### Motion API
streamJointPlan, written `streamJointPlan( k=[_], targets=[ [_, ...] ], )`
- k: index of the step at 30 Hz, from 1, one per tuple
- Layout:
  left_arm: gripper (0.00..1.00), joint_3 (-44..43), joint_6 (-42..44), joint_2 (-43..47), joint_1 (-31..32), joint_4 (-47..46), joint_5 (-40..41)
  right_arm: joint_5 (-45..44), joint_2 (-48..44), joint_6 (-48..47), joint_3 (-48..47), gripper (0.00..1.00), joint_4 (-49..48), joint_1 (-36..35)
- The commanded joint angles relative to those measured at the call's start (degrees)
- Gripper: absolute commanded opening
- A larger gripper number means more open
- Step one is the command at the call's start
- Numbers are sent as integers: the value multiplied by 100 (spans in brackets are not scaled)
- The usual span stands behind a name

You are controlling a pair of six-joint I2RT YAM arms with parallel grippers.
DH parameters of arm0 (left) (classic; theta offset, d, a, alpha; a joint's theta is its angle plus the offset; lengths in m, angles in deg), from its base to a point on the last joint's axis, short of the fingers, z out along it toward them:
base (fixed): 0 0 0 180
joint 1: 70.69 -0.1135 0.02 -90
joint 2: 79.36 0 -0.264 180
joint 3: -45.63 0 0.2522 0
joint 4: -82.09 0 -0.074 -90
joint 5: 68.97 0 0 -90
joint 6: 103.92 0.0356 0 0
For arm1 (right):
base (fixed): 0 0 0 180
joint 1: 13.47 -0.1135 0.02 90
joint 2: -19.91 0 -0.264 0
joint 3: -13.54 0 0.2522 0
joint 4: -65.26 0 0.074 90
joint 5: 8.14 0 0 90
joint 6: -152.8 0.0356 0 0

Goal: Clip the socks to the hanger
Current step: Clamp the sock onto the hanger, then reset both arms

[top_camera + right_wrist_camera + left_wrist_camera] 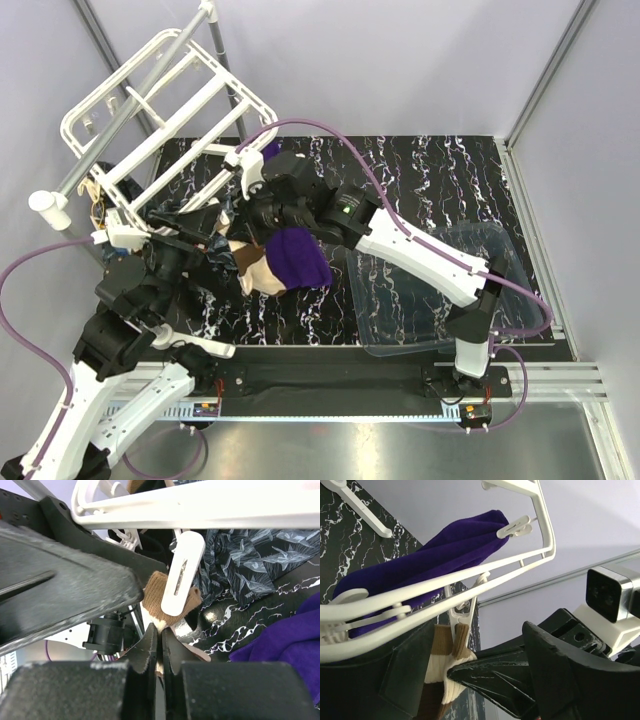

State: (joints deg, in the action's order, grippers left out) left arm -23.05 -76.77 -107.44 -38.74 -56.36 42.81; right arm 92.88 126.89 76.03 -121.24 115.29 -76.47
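Note:
The white hanger (150,100) leans tilted at the back left; its bars cross the left wrist view (470,582) and the right wrist view (200,502). A purple sock (298,258) hangs from one clip (515,527). A beige sock with a brown cuff (155,597) hangs beside it, and a white clip (182,575) is closed on its cuff. My right gripper (161,630) is shut on the cream part of this sock just below the clip. My left gripper (480,635) stands open around that spot, its fingers (555,670) wide apart and holding nothing.
A clear plastic bin (440,290) sits on the black marbled mat at the right. A grey metal pole (185,45) carries the hanger. Dark patterned fabric (240,565) hangs behind the clip. Both arms crowd the hanger's lower edge.

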Motion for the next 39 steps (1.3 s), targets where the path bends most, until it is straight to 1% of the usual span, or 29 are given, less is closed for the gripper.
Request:
streamJointPlan(
  k=[1, 3, 4, 6, 7, 8, 11, 14, 15, 16, 17, 18, 19, 21, 22, 23, 24, 25, 26, 27, 28, 29, 30, 31, 33, 34, 36, 39],
  targets=[
    [79, -37, 45, 92, 14, -11, -51, -65, 42, -67, -204, 19, -103, -63],
    [79, -10, 62, 205, 22, 7, -51, -162, 60, -58, -186, 29, -33, -63],
    [79, 33, 71, 249, 14, 7, -68, -197, 51, -67, -143, 40, 2, -54],
    [80, 95, 97, 398, 14, -10, -138, -363, -36, -75, -20, 49, 38, -46],
    [80, 130, 115, 443, 14, -19, -191, -434, -89, -84, 198, 53, 29, -45],
    [81, 209, 176, 469, 22, -80, -261, -522, -150, -102, 331, 61, -6, -54],
    [81, 341, 343, 514, 22, -186, -665, -856, -475, -146, 920, 74, -85, -45],
    [82, 438, 510, 496, 14, -283, -1122, -1067, -906, -155, 1693, 79, -199, 7],
    [82, 490, 545, 496, 22, -300, -1350, -1285, -1177, -120, 1938, 81, -243, 25],
    [83, 543, 641, 496, 14, -335, -1465, -1374, -1319, -76, 2463, 82, -304, 51],
    [83, 604, 686, 487, 14, -440, -1571, -1436, -1477, -32, 2755, 83, -418, 164],
    [84, 657, 721, 487, 14, -493, -1667, -1454, -1791, 99, 3054, 85, -489, 244],
    [89, 823, 748, 479, 14, -555, -1816, -1463, -1942, 170, 3657, 86, -559, 332],
    [93, 991, 809, 383, 22, -809, -1966, -1454, -2398, 371, 4232, 87, -743, 638],
    [94, 1174, 809, 303, 22, -941, -2141, -1454, -2549, 434, 4748, 88, -788, 762],
    [97, 1272, 766, 216, 14, -1238, -2291, -1454, -2698, 495, 4988, 88, -832, 868],
    [98, 1342, 731, -38, 22, -1398, -2414, -1498, -3013, 600, 5208, 88, -884, 1043],
    [99, 1430, 704, -179, 40, -1599, -2668, -1533, -3182, 627, 5576, 89, -928, 1105],
    [99, 1440, 695, -294, 75, -1888, -2749, -1577, -3349, 654, 5745, 90, -972, 1167],
    [99, 1431, 695, -452, 206, -1970, -2749, -1682, -3672, 741, 5903, 91, -973, 1289],
    [99, 1396, 721, -627, 329, -2031, -2532, -1726, -3823, 812, 6183, 94, -990, 1360],
    [99, 1326, 843, -716, 469, -2076, -2338, -1727, -3973, 882, 6325, 99, -1017, 1474],
    [99, 1273, 940, -795, 610, -2093, -2188, -1674, -4227, 1004, 6466, 100, -1052, 1562],
    [99, 1247, 1115, -979, 907, -2120, -1734, -1622, -4342, 1058, 6737, 100, -1078, 1763],
    [99, 1159, 1257, -1182, 1242, -2199, -1485, -1482, -4571, 1189, 6959, 100, -1157, 1957],
    [99, 1150, 1379, -1409, 1348, -2277, -1336, -1402, -4624, 1234, 7142, 100, -1166, 2159],
    [99, 1211, 1494, -1595, 1629, -2453, -1116, -1113, -4695, 1348, 7284, 100, -1262, 2353],
    [99, 1360, 1705, -1701, 1832, -2708, -729, -674, -4826, 1611, 7600, 100, -1508, 2757]
  ],
)
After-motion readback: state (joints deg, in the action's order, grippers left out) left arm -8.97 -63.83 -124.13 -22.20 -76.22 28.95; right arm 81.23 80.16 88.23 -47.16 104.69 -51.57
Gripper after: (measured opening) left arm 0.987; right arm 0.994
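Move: The brown-and-cream sock's cuff, caught in the hanger clip, lies about 3 cm ahead of the left hand and a centimetre below it. From the right hand, whose nearly shut fingers still hold the sock, it is about 3 cm left, 1 cm ahead and 1 cm up. The purple sock hangs some 14 cm right of the left hand, 8 cm farther out and 15 cm lower. The clear bin lies roughly 42 cm right of the right hand, about level fore and aft, and some 33 cm below. The sock is let go into its clip: the right fingers spread wide, then that hand sweeps about 30 cm right and some 20 cm down towards the bin, turning clockwise. The left fingers, already open around the clip, widen fully as the hand eases back about 2 cm, then swings some 15 cm right and 11 cm down, away from the clip, turning clockwise about 30 degrees. ##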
